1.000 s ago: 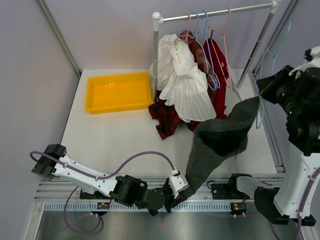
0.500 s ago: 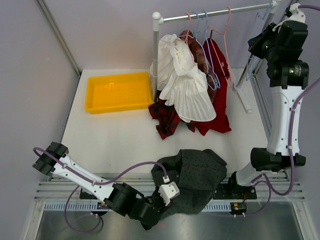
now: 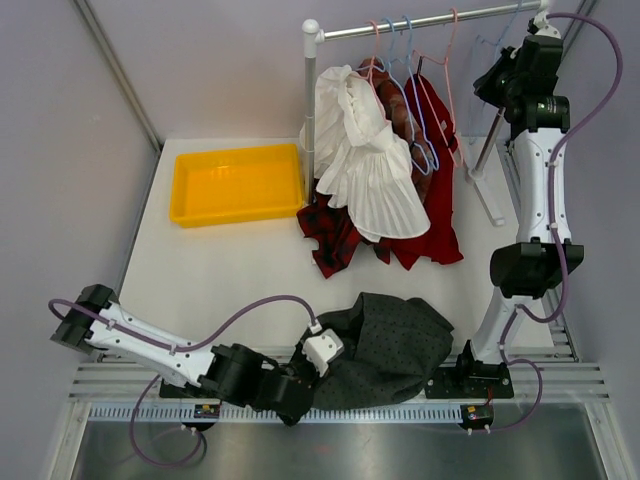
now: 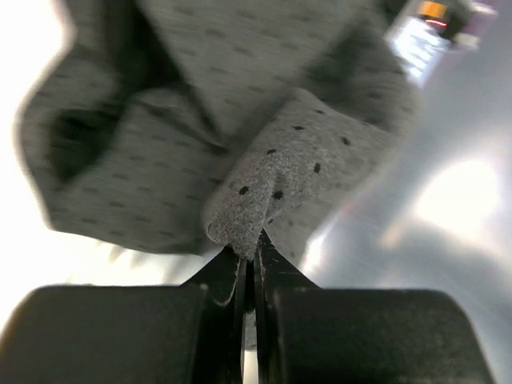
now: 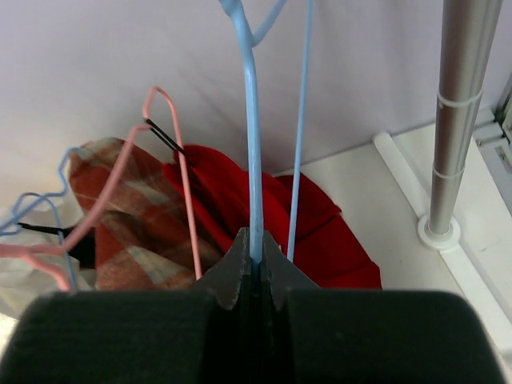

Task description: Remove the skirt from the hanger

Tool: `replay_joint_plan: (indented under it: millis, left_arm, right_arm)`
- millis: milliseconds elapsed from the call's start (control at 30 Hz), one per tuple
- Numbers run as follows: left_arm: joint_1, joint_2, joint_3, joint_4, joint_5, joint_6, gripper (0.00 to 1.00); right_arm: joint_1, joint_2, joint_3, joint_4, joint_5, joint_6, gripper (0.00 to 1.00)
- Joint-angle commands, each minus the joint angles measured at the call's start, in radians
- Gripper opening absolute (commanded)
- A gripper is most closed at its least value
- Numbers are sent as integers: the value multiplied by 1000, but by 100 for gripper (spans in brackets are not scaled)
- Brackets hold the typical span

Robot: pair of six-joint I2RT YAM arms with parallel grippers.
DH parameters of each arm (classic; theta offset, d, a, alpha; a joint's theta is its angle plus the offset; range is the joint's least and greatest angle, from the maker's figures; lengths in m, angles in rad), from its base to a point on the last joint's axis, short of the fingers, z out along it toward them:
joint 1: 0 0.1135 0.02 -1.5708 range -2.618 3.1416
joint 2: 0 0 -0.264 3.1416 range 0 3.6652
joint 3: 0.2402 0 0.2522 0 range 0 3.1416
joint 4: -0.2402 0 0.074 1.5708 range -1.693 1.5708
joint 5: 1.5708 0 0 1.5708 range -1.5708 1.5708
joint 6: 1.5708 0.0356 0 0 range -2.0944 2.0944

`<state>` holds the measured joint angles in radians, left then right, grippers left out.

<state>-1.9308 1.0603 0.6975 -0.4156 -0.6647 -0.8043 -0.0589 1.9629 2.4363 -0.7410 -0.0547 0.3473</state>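
The grey dotted skirt (image 3: pixel 390 345) lies in a crumpled heap at the table's front edge, off the hanger. My left gripper (image 3: pixel 303 378) sits low beside it, shut on a fold of the skirt (image 4: pixel 276 180), which is pinched at the fingertips (image 4: pixel 248 253). My right gripper (image 3: pixel 495 78) is raised high by the rack's rail at the back right. It is shut on the wire of a bare light blue hanger (image 5: pixel 253 120), which runs up from between the jaws (image 5: pixel 255 245).
A clothes rack (image 3: pixel 430 22) at the back holds a white pleated garment (image 3: pixel 370 170), red garments (image 3: pixel 425 205) and a plaid one (image 5: pixel 132 216) on pink and blue hangers. Its upright post (image 5: pixel 460 120) stands to the right. A yellow tray (image 3: pixel 235 185) sits back left.
One second ago the skirt hung stretched between both grippers. It has dropped onto the table, still in the left gripper. The right arm swung across to the rail with the bare hanger.
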Motion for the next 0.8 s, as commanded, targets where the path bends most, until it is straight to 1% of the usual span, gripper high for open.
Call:
replay_joint_plan:
  millis: [0,33,67,100,133,167,200,233,267,300,333,400,433,500,533,567,600,633,667,700,733,767]
  left_arm:
    - [97,-14,87,-81,-32,129,0]
    - [169,-20,114,-121,-26,166,0]
    - [211,-37,137,-130,-13,210,0]
    - [254,-48,189,-135,0,309,0]
    - [345,-55,219,-159,4,350,0]
    - [393,-62,250,-173,10,391,0]
    - [444,-68,291,-184,20,484,0]
    - [543,-62,369,-215,22,529,0]
    - [594,-54,422,-233,22,571,0]
    - [646,-25,469,-251,20,652,0]
    - [747,-11,566,-277,23,692,0]
    - [846,27,646,-281,49,790,0]
    - [945,39,689,-275,101,815,0]
    - [1042,75,811,-270,160,871,0]
    - [1125,126,854,-270,201,887,0]
    - [1165,154,957,-272,221,911,0]
    - [1206,188,1009,-278,241,921,0]
    - [1284,266,1061,-281,281,925,0]
    - [1325,305,1185,-282,299,926,0]
    - [1364,355,1248,-293,321,916,0]
    - [1439,401,1327,-302,365,909,0]
    - [1472,503,1396,-310,384,890,0]
  right_arm:
    - [-4,-109,-188,116,-27,12,0]
    - [-4,-143,-251,149,-24,16,0]
    - [-2,-174,-308,179,-27,16,0]
    - [-4,-217,-388,216,-20,18,0]
    - [-4,-232,-410,218,-17,18,0]
    - [-4,-248,-421,195,-14,16,0]
    - [-5,-249,-413,172,-2,15,0]
    - [-5,-251,-405,149,0,16,9]
    - [-5,-259,-398,108,-2,16,57]
    - [-5,-266,-396,95,-4,18,87]
    - [-4,-275,-402,86,-1,19,99]
    - [-5,-326,-439,74,22,16,99]
    - [-5,-346,-457,77,32,13,99]
    - [-5,-410,-518,91,50,-5,99]
    - [-5,-430,-539,94,50,-11,99]
    - [-5,-473,-557,98,73,-21,99]
    - [-5,-493,-601,104,82,-24,99]
    - [-4,-513,-623,106,82,-21,99]
    - [-5,-553,-647,117,82,-16,99]
    - [-5,-571,-695,121,72,-8,100]
    - [-5,-591,-720,129,63,-2,100]
    - [-5,-626,-746,146,61,18,100]
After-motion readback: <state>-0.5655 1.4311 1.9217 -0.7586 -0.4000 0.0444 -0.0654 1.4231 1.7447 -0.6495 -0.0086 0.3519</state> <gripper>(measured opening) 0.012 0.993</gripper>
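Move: The left hand grips the dark dotted skirt; the yellow tray lies about 62 cm ahead, 28 cm to its left and 12 cm below. The rack's left post stands 56 cm ahead and 4 cm left, the white dress 41 cm ahead and 12 cm right, both higher. For the right hand, gripping the empty blue hanger, the rail is 7 cm ahead, level sideways, 16 cm above; the pink hanger is 9 cm left, 3 cm ahead. Keeping its pinch on the skirt, the left hand sweeps forward about 40 cm, soon climbing some 30 cm and bearing left towards the tray, while the wrist swings counter-clockwise and tips up to point forward. The right hand sinks about 4 cm to settle the blue hanger on the rail, opens wide to let go, and backs straight off towards its base. ##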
